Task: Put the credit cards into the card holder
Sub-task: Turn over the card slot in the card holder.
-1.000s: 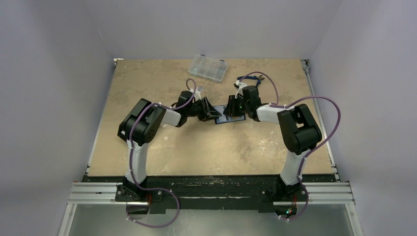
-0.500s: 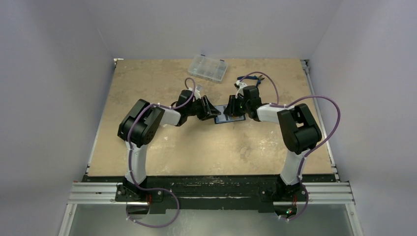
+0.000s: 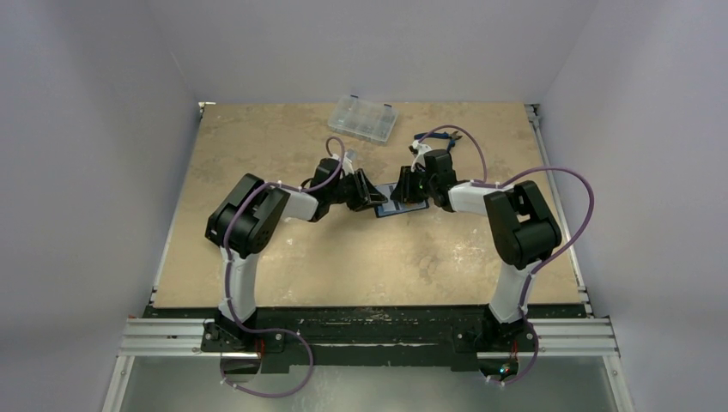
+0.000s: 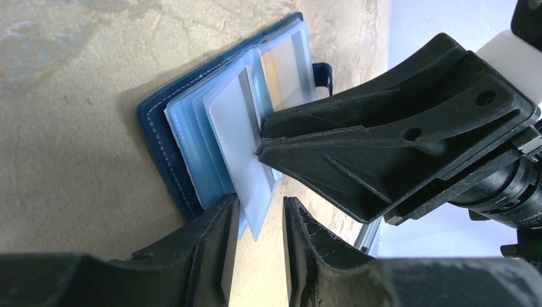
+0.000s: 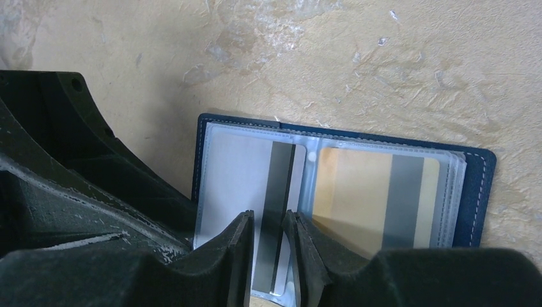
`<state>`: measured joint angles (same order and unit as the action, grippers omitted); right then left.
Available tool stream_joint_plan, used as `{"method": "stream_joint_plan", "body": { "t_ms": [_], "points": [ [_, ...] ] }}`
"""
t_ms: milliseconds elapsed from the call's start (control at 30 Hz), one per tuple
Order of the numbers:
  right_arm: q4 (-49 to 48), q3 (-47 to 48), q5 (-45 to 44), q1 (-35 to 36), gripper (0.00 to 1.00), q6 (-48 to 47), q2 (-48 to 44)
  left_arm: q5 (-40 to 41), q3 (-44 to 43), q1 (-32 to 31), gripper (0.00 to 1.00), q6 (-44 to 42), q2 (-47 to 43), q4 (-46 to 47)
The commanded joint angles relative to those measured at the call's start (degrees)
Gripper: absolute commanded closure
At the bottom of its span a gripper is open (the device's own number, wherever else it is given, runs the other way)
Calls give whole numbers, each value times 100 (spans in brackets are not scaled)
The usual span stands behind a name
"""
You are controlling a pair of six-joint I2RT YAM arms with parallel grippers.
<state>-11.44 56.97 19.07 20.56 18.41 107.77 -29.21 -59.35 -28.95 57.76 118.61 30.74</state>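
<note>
The card holder (image 3: 387, 211), a navy wallet, lies open on the table between both grippers. In the left wrist view its navy cover (image 4: 160, 144) holds clear sleeves, and a whitish credit card (image 4: 235, 131) sticks partly out of one. My left gripper (image 4: 260, 203) (image 3: 370, 199) is open, with that card's near corner in the gap, not clamped. The right gripper's finger (image 4: 358, 150) rests on the card's edge. In the right wrist view my right gripper (image 5: 267, 216) (image 3: 402, 194) is open just over the card's dark stripe (image 5: 278, 173). A tan credit card (image 5: 355, 192) sits in the other sleeve.
A clear plastic compartment case (image 3: 363, 118) lies at the back of the table. A small blue-handled item (image 3: 427, 137) lies behind the right wrist. Grey walls close in the table on three sides.
Both grippers stay at the open card holder. The left wrist has stayed in place; the wallet has not moved.
</note>
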Motion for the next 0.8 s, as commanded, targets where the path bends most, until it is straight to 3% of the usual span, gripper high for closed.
{"method": "stream_joint_plan", "body": {
  "t_ms": [0, 333, 633, 767],
  "points": [
    [237, 1, 100, 27, 66, 25, 197, -133, -206, -140, 68, -24, 0, 359],
    [-147, -186, 781, -175, 62, 786, 169, -187, -353, -207, 67, 82, -62, 601],
    [20, -78, 989, -521, 45, 1569, -133, -262, -855, -258, 67, 127, 197, 522],
    [-44, -122, 1079, -824, 43, 1922, -260, -243, -1232, -324, 66, 12, 352, 279]
  ]
}}
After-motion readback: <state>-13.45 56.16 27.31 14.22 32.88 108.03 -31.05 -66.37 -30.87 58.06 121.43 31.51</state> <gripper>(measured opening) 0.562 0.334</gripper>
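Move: The left hand has the near edge of the raised card slot between its fingers; the slot's middle is about 2 cm ahead and 2 cm right, level with the hand. The card holder's right panel, where the slot goes, lies some 7 cm right, 2 cm ahead and 3 cm below the left hand; from the right hand it is about 4 cm right, straight level and 2 cm below. The clear box is 20 cm ahead and 5 cm left of the left hand; the pliers are 16 cm ahead and 9 cm right of the right hand. The left hand keeps the card slot's near edge between its barely changing fingers and, after easing back a touch, carries it to the right about 3 cm and up some 2.5 cm, over towards the spine, edging forward at the end. The right hand, its tips close against the slot by the spine, first stays, then gives way about 2 cm to the right and 1 cm up, spreading its fingers clearly wider while the wrist rolls its left side up and tips down, some 15 to 20 degrees in all. ##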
